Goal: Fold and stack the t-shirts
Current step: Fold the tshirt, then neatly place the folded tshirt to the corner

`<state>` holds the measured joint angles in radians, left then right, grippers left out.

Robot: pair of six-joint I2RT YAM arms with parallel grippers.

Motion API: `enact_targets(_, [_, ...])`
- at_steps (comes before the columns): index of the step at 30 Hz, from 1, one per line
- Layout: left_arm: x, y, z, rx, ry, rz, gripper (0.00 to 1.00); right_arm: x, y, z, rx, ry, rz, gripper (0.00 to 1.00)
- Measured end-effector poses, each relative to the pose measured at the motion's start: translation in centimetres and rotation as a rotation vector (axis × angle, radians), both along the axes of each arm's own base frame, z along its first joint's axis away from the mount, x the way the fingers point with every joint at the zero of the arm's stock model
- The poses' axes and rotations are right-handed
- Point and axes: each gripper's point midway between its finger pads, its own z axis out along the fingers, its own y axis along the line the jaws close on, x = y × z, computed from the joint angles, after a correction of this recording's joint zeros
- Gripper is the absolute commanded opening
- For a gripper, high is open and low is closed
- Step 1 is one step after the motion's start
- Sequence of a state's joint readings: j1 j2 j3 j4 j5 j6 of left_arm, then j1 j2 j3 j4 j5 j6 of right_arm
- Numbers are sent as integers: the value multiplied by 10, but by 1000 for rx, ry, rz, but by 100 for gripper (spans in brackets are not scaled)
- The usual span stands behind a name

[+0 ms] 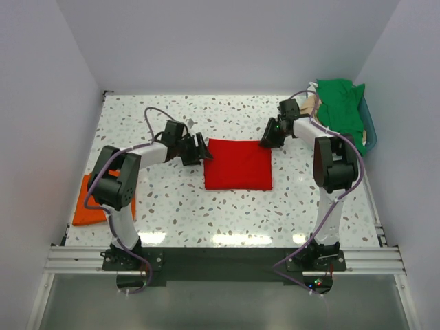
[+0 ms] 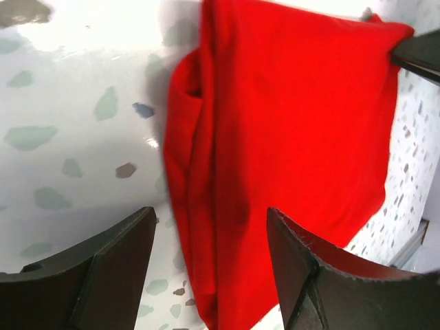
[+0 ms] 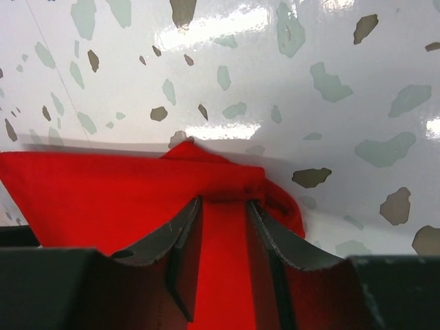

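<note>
A bright red t-shirt lies folded into a flat rectangle at the middle of the table. My left gripper is at its far left corner. In the left wrist view its jaws stand open, straddling the shirt's folded left edge without touching it. My right gripper is at the far right corner. In the right wrist view it is shut on a bunched fold of the red shirt. An orange t-shirt lies folded at the left edge.
A green t-shirt and a tan one are heaped in a teal basket at the back right corner. White walls enclose the speckled table on three sides.
</note>
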<state>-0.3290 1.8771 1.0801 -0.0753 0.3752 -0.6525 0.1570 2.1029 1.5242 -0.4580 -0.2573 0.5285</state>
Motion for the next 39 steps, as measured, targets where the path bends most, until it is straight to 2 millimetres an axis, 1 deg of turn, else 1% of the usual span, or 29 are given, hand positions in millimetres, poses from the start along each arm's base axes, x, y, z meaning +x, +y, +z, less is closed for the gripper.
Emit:
enact_targets(3, [-3,-9,0,-46,4,-41,68,0,1,1,3,1,2,35])
enact_targets(4, [-4,-11,0,-56,6,-49,64,0,1,1,4,1,3,35])
enact_targets(6, [-6,-14,-2,-65,10,-61,61,-1,1,1,7,2,4,35])
enact_targets(9, [-9,-20,-4,-63,12,-72,51,-1,3,1,14,3,9,35])
enact_targets(10, [-10,-22,-5,-57,13,-73,44,-1,3,2,16,3,10,35])
enact_targets(12, [-14,-27,-10,-40,19,-73,34,-1,3,3,19,2,12,35])
enact_targets(13, [-16,-30,-12,-33,22,-75,23,-1,4,3,20,0,11,35])
enact_targets(15, [-19,-35,-16,-20,34,-65,11,-1,4,5,20,-2,11,35])
enact_targets(16, [-20,-36,-16,-21,39,-59,0,-1,4,6,21,-4,11,35])
enact_targets(17, [-21,-38,-17,-19,46,-49,0,-1,4,9,22,-8,10,36])
enact_targets(19, [-20,-37,-16,-12,55,-19,0,0,4,19,27,-27,5,37])
enact_targets(21, [-19,-32,-15,8,67,27,0,-2,5,35,38,-58,-3,38])
enact_targets(25, [-12,-17,-7,55,94,138,0,-16,12,88,66,-163,-11,38])
enact_targets(27, [-7,-5,0,62,111,203,0,-23,20,116,80,-225,1,38])
enact_targets(29, [3,12,11,55,126,282,0,-32,31,139,94,-286,23,38])
enact_targets(30, [8,21,15,53,130,313,0,-36,35,144,99,-300,33,38])
enact_targets(31, [16,34,20,51,132,359,0,-42,40,149,104,-311,45,38])
enact_targets(33, [31,67,30,51,133,456,0,-53,49,150,110,-314,67,38])
enact_targets(35, [41,104,39,57,133,558,0,-61,52,144,108,-297,79,38])
enact_targets(39, [44,179,56,59,142,744,0,-70,53,129,98,-260,87,38])
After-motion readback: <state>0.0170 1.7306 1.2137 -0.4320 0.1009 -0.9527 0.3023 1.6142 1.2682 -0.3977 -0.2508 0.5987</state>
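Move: The red t-shirt's left edge, where it will be gripped, is about 4 cm right, 2 cm back and 2 cm below the left hand; the t-shirt's middle is some 10 cm right and 3 cm back, 3 cm down. The folded orange cloth lies roughly 31 cm left and 15 cm back of that hand, 3 cm down. From the right hand, at the t-shirt's far right corner, its middle is about 8 cm left, 7 cm back and 2 cm below; the green-filled bin stands some 25 cm right and 9 cm ahead, 3 cm up. The left fingers pinch the red t-shirt's left edge, shutting almost fully after a short reach right, back and slightly down. They then drag it fast leftward, about 20 cm, rising and going a little forward, with the wrist turning some 40 degrees counter-clockwise. The right hand first stays on the far right corner, then comes free, up about 13 cm and back and left, fingers still part-open. ##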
